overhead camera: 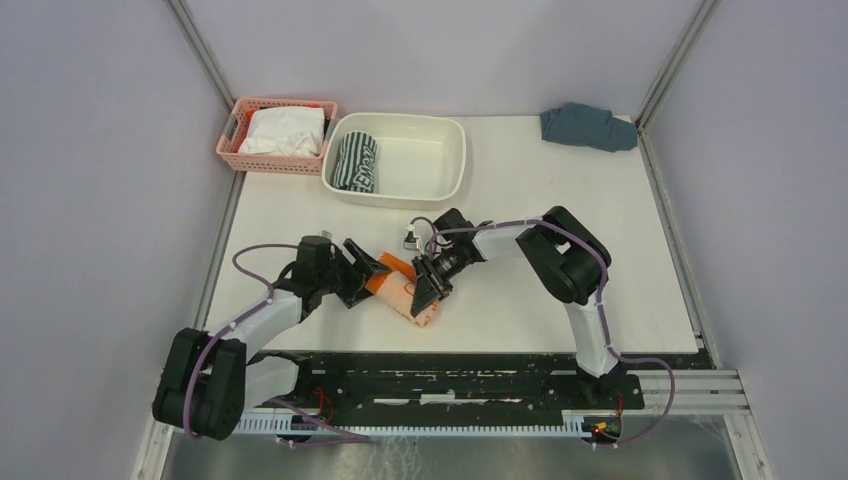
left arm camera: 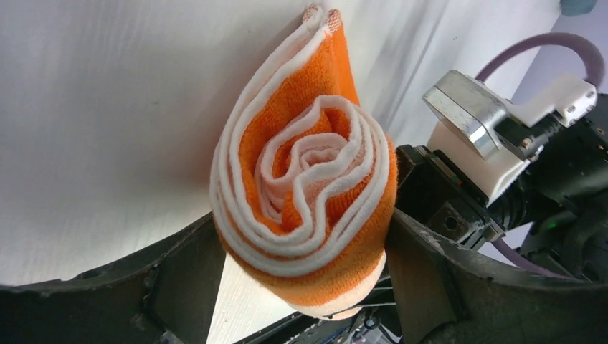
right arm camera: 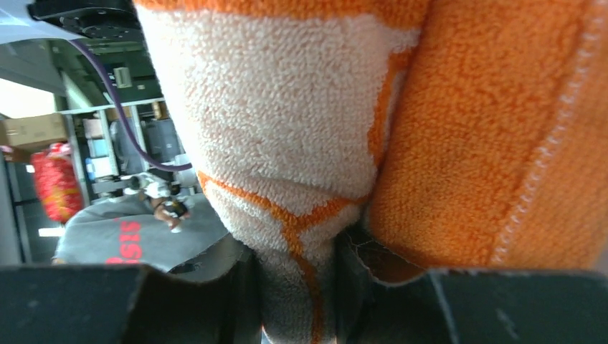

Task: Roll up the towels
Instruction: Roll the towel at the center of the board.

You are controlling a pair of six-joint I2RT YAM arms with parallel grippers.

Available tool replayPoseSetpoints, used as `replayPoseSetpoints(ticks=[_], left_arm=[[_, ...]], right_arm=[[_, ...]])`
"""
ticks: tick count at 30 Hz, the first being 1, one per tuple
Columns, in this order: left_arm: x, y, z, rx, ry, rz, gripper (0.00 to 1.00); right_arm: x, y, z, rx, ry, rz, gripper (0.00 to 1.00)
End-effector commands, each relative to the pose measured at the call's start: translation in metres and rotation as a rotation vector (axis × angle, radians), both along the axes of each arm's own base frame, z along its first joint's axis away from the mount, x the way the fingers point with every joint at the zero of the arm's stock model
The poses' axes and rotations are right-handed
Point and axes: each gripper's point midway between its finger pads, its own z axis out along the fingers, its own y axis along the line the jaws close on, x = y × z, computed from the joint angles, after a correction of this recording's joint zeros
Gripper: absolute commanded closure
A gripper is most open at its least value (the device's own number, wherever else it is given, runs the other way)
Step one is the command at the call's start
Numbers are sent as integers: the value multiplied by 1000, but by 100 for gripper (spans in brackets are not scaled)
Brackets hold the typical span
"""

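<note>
The orange towel (overhead camera: 408, 296) lies rolled on the table's near middle. Its spiral end (left arm camera: 308, 193) faces the left wrist camera. My left gripper (overhead camera: 374, 272) is still closing around that end, with a finger (left arm camera: 183, 276) on each side of the roll. My right gripper (overhead camera: 428, 286) is shut on a fold of the same towel (right arm camera: 287, 129) at the other end, pinched between its fingers (right arm camera: 236, 287). The green-and-white striped towel (overhead camera: 357, 162) lies rolled at the left end of the white tub (overhead camera: 450, 160).
A pink basket (overhead camera: 232, 135) with a white cloth (overhead camera: 283, 130) stands at the back left, next to the tub. A blue-grey cloth (overhead camera: 588, 126) lies at the back right corner. Grey walls close in both sides.
</note>
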Motion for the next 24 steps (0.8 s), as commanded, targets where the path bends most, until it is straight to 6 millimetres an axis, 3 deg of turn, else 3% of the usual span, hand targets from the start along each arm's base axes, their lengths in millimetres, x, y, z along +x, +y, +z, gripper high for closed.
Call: replayPoseSetpoints(ticks=[1, 8, 12, 17, 21, 24], left_arm=[[8, -11, 3, -65, -1, -5, 18], [1, 3, -36, 39, 154, 44, 38], [1, 19, -44, 164, 211, 56, 39], [8, 28, -41, 246, 216, 58, 39], [13, 29, -41, 288, 231, 32, 38], [16, 29, -44, 298, 241, 19, 38]], right_arm=[[-14, -20, -41, -194, 130, -35, 78], [10, -31, -22, -288, -113, -118, 56], [28, -43, 11, -320, -386, -178, 42], [52, -58, 62, -389, -780, -254, 27], [52, -50, 91, -423, -1055, -232, 19], [46, -34, 96, -428, -1144, -188, 14]])
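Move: The orange towel's roll has its middle about 6 cm to the right of the left hand, 4 cm back and nearly level; the open left fingers straddle its left end. From the right hand, which still pinches the roll near its other end, that middle lies some 4 cm left and 2 cm ahead. The towel's loose tail is about 6 cm right of the left hand and 3 cm ahead; the white bin's middle is roughly 26 cm ahead, 5 cm right. The towel roll's left end is squeezed between the left fingers, which partly close while the left hand sinks about 2 cm and then eases some 3 cm forward with its grip kept. The right fingers open and let go of the other end; that hand rises about 8 cm, drawing a few centimetres right and forward as its fingers swing roughly 50 degrees from pointing back to steeply down. ##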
